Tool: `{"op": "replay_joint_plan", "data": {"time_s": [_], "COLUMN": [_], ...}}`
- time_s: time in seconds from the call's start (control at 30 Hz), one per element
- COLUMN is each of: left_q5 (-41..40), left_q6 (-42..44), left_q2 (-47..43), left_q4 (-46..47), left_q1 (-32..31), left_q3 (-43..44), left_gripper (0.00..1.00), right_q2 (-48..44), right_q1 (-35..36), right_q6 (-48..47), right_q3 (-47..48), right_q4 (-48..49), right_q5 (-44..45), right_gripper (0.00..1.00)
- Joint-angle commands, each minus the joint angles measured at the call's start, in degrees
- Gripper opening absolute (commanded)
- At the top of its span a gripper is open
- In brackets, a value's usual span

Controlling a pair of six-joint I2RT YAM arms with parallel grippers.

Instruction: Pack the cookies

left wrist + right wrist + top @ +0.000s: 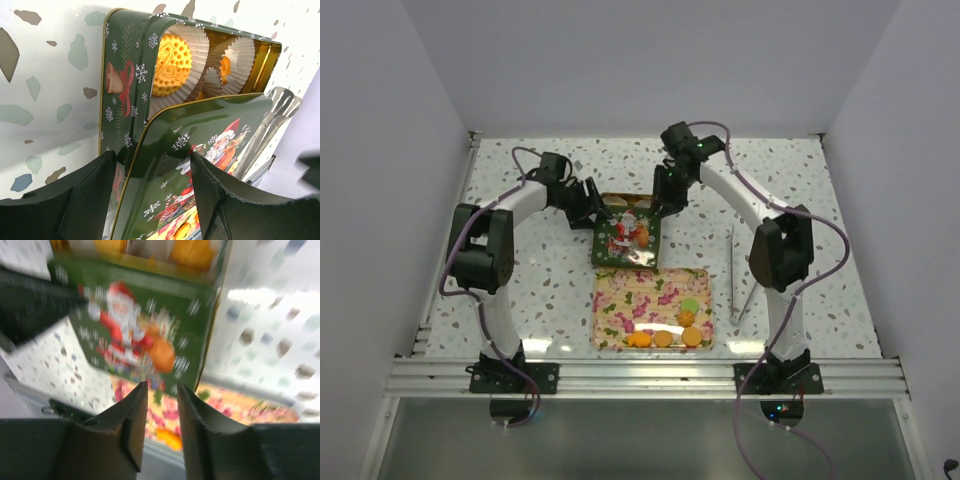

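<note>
Several orange-brown cookies [665,338] and one pale green cookie [690,305] lie on the flowered tray [620,290]. More cookies [171,65] sit in white paper cups inside the green Christmas tin [120,75]. The Santa lid [627,238] lies tilted over the tin's near part, leaving its far end uncovered. My left gripper [152,155] straddles the lid's [200,130] left rim. One finger is outside the tin wall and the other over the lid's face; whether they press is unclear. My right gripper [161,386] hovers open and empty over the lid [150,325], blurred.
Metal tongs [734,275] lie on the speckled table to the right of the tray; their head [280,107] shows beyond the lid. The tray [240,400] sits just in front of the tin, between the two arm bases.
</note>
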Motion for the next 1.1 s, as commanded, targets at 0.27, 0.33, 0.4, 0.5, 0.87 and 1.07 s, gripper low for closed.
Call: {"op": "replay_joint_plan", "data": {"time_s": [0.27, 0.33, 0.4, 0.5, 0.87, 1.07], "left_q5": [-0.51, -0.42, -0.51, -0.95, 0.37, 0.9], "left_q6": [1.03, 0.85, 0.85, 1.11, 0.76, 0.94], "left_q2": [2.12, 2.48, 2.48, 2.48, 3.09, 3.44], "left_q4": [-1.11, -0.93, -0.93, -1.28, -1.99, -2.34], "left_q1": [-0.48, -0.48, -0.48, -0.4, -0.05, 0.48], "left_q3": [2.57, 2.84, 2.93, 3.1, 3.45, 3.8], "left_gripper": [0.66, 0.66, 0.66, 0.66, 0.65, 0.65], "right_q2": [-21.64, -23.22, -23.84, -23.32, -16.11, -13.29], "right_q1": [17.67, 22.87, 24.1, 24.54, 26.39, 26.39], "right_q6": [-4.23, -7.75, -7.58, -6.17, -8.36, -8.89], "right_q3": [-24.55, -30.09, -33.52, -37.84, -35.91, -35.82], "right_q4": [5.92, 10.59, 15.83, 21.56, 27.11, 28.08], "right_q5": [2.28, 8.09, 9.84, 11.86, 22.77, 24.79], "right_gripper": [0.02, 0.0, 0.0, 0.0, 0.0, 0.0]}}
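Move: The lid lies slanted over the tin, its middle about 6 cm back from the right hand, 8 cm to its left and 7 cm below. The tin's middle is roughly 4 cm back, 7 cm left and 9 cm below; the flowered tray lies some 19 cm back, 3 cm left and 12 cm down. From the left hand, at the lid's left edge, the lid's middle is about 5 cm right, 4 cm back and 1 cm below. While the left hand stays nearly still, its part-open fingers keeping astride the lid's left edge, the right hand sweeps fast about 19 cm back and 5 cm left over the lid, shutting its half-open empty fingers and turning some 25 degrees counter-clockwise. Then, beyond the lid's near edge, it sinks and comes forward about 5 cm towards that edge, tips swinging forward, and ends close behind it by the flowered tray, some 8 cm lower than it began. ##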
